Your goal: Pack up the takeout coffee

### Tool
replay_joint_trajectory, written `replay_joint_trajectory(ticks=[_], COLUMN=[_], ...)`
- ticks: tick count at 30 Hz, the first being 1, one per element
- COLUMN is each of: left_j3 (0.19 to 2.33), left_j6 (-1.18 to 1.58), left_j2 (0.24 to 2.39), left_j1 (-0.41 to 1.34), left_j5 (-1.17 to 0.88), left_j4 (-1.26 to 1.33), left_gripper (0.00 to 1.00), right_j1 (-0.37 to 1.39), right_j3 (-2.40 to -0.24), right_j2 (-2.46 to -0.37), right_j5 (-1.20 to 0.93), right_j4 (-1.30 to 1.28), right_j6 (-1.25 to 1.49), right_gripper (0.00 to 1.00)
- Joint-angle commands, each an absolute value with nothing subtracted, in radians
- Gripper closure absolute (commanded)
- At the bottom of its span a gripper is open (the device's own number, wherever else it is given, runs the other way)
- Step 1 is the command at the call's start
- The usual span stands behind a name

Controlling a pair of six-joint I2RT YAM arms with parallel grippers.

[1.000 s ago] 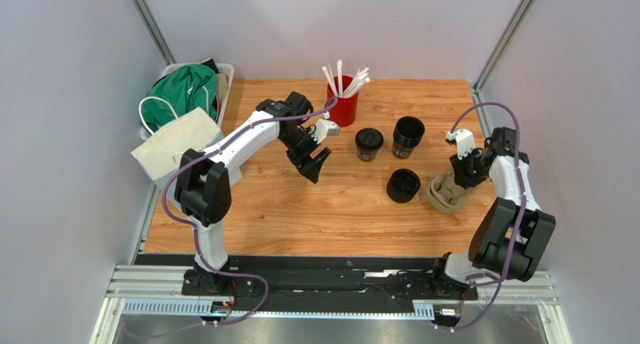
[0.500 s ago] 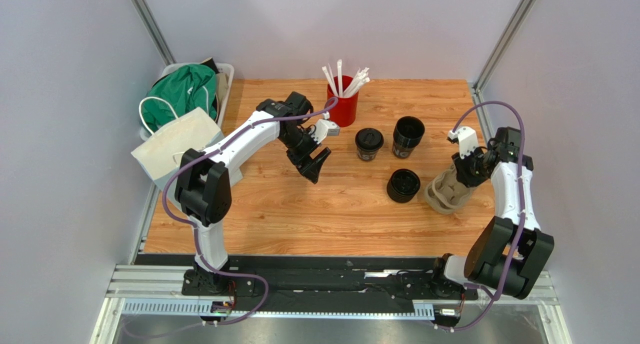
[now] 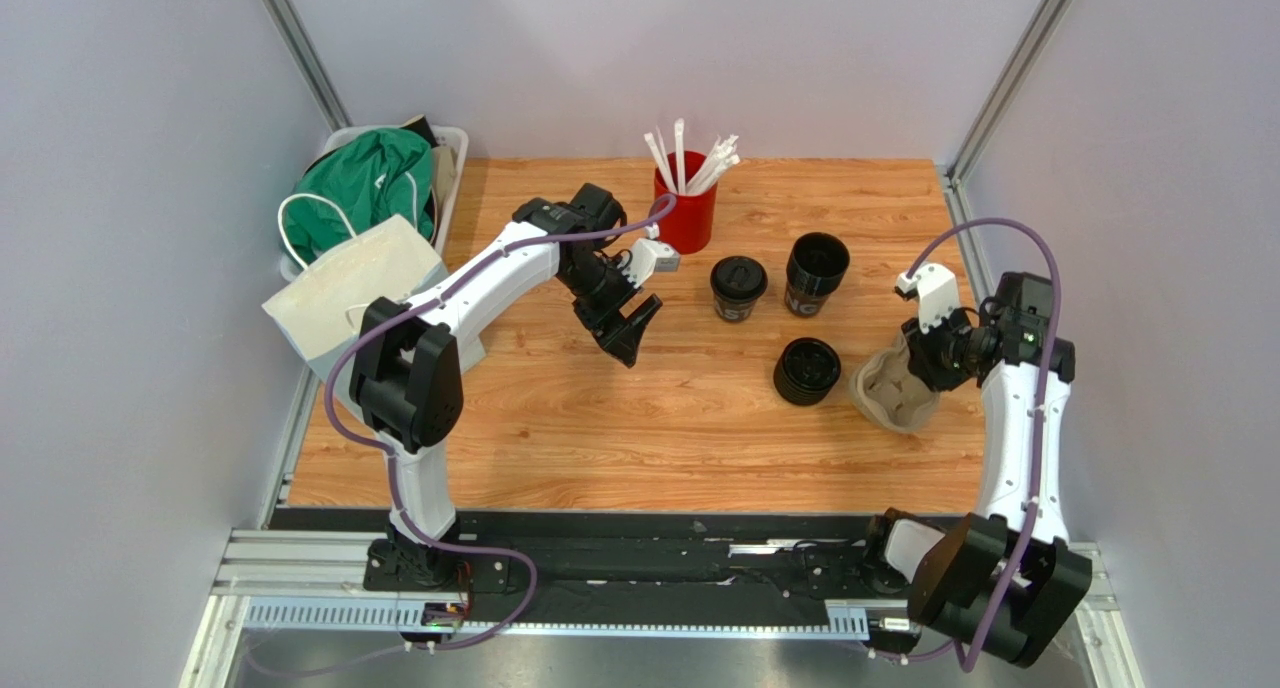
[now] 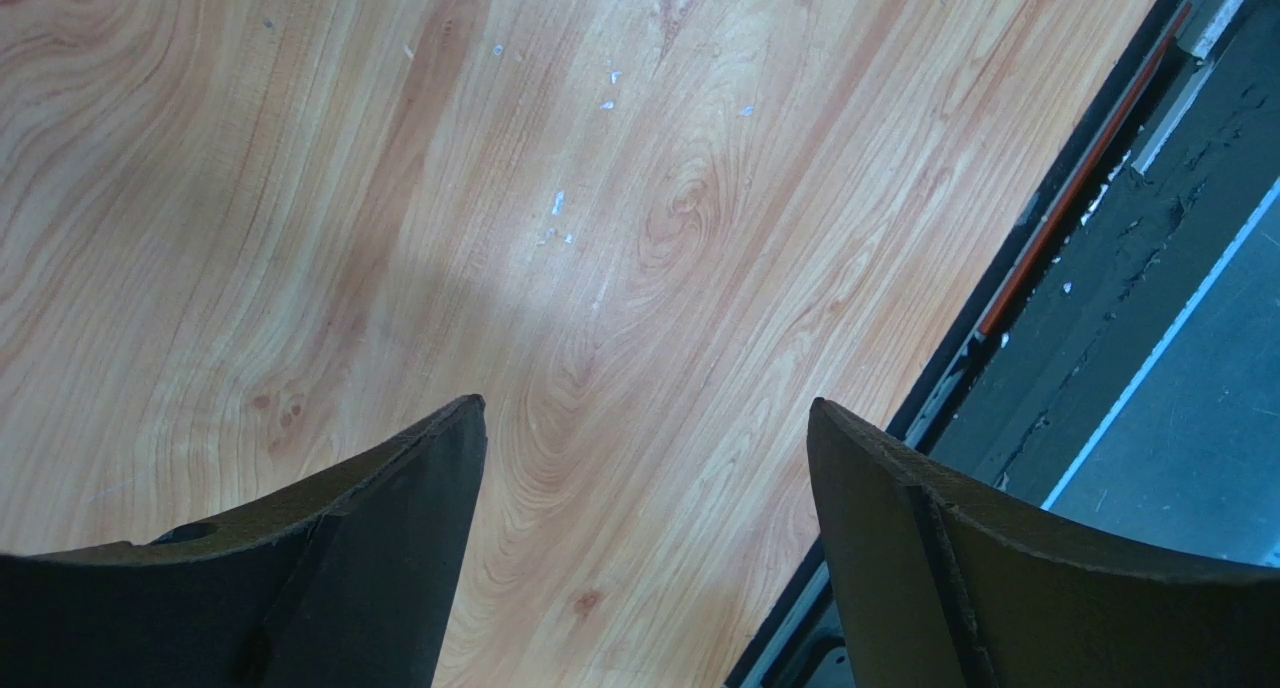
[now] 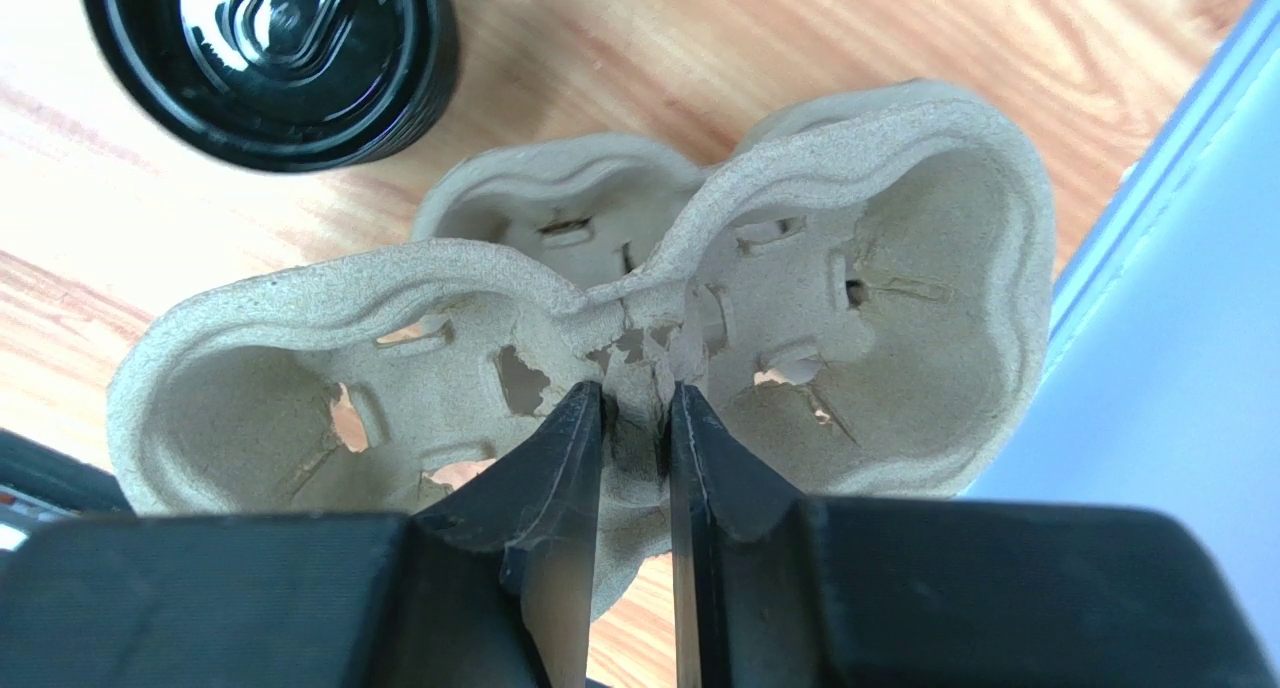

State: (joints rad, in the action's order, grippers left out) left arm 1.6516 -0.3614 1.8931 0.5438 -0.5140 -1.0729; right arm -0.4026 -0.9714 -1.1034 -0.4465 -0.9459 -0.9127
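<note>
Three black takeout coffee cups stand right of centre on the wooden table: one [image 3: 738, 286] by the red cup, one [image 3: 818, 270] behind it to the right, one [image 3: 807, 370] nearer. The nearest cup's lid [image 5: 271, 51] also shows in the right wrist view. Right of it sits the brown pulp cup carrier [image 3: 891, 396], tilted, all four slots empty. My right gripper [image 5: 639, 406] is shut on the thin middle wall of the carrier [image 5: 842, 253]. My left gripper [image 3: 631, 330] hangs open over bare wood left of the cups, with only table between its fingers [image 4: 398, 486].
A red cup of white straws [image 3: 685, 216] stands at the back centre. A white paper bag [image 3: 353, 291] and a bin of green cloth [image 3: 365, 178] sit at the far left. The table's right edge and the wall lie just past the carrier.
The right arm has drawn back toward the near right, and the carrier in its grip has shifted slightly and tilted. The left arm and the cups have not moved.
</note>
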Motion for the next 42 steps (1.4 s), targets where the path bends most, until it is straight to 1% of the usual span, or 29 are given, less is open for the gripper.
replay_joint_trajectory(ticks=[1, 10, 14, 17, 24, 27, 30, 42], left_j3=[1.667, 1.664, 1.663, 1.663, 1.663, 1.661, 1.664, 1.663], left_j6=[-0.364, -0.364, -0.365, -0.364, -0.364, -0.364, -0.364, -0.364], left_j2=[1.891, 1.891, 1.894, 1.893, 1.898, 1.898, 1.899, 1.901], left_j1=[0.549, 0.549, 0.549, 0.549, 0.549, 0.549, 0.549, 0.549], left_j5=[-0.514, -0.514, -0.512, -0.512, -0.511, -0.511, -0.509, -0.511], left_j4=[-1.068, -1.066, -1.065, -1.065, -1.063, -1.062, -1.063, -1.065], left_gripper=[0.13, 0.13, 0.14, 0.14, 0.14, 0.13, 0.14, 0.14], right_j1=[-0.408, -0.403, -0.403, -0.402, -0.403, -0.403, -0.402, -0.403], right_j3=[-0.911, -0.861, -0.856, -0.854, -0.859, -0.879, -0.9, -0.976], right_j2=[-1.066, -1.084, -1.104, -1.12, -1.131, -1.127, -1.137, -1.278], right_j5=[-0.477, -0.482, -0.479, -0.472, -0.469, -0.459, -0.446, -0.48], right_j4=[-0.939, -0.867, -0.838, -0.834, -0.857, -0.882, -0.899, -0.976], right_j6=[-0.899, -0.871, -0.865, -0.871, -0.914, -0.951, -0.983, -1.077], right_gripper=[0.77, 0.77, 0.75, 0.71, 0.52, 0.47, 0.45, 0.4])
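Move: Just ahead of and under the right hand, about 3 cm farther out, 1 cm left and 7 cm below, lies the lower cup carrier; the upper one is already pinched by its middle. The black lid stack stands some 13 cm left, 1 cm ahead and 5 cm below; the open black cup is 13 cm left, 10 cm ahead, 5 cm below. From the left hand the lower carrier lies roughly 32 cm right, 2 cm back and 6 cm below. Lowering the pinched upper carrier about 3 cm towards the lower one, the right hand first also draws back 2 cm and a little left, then eases forward again. The fingers then open from near shut to over half wide and let go of the carrier's middle, the hand sinking another 1.5 cm around it while the wrist tips and turns slightly counter-clockwise. ##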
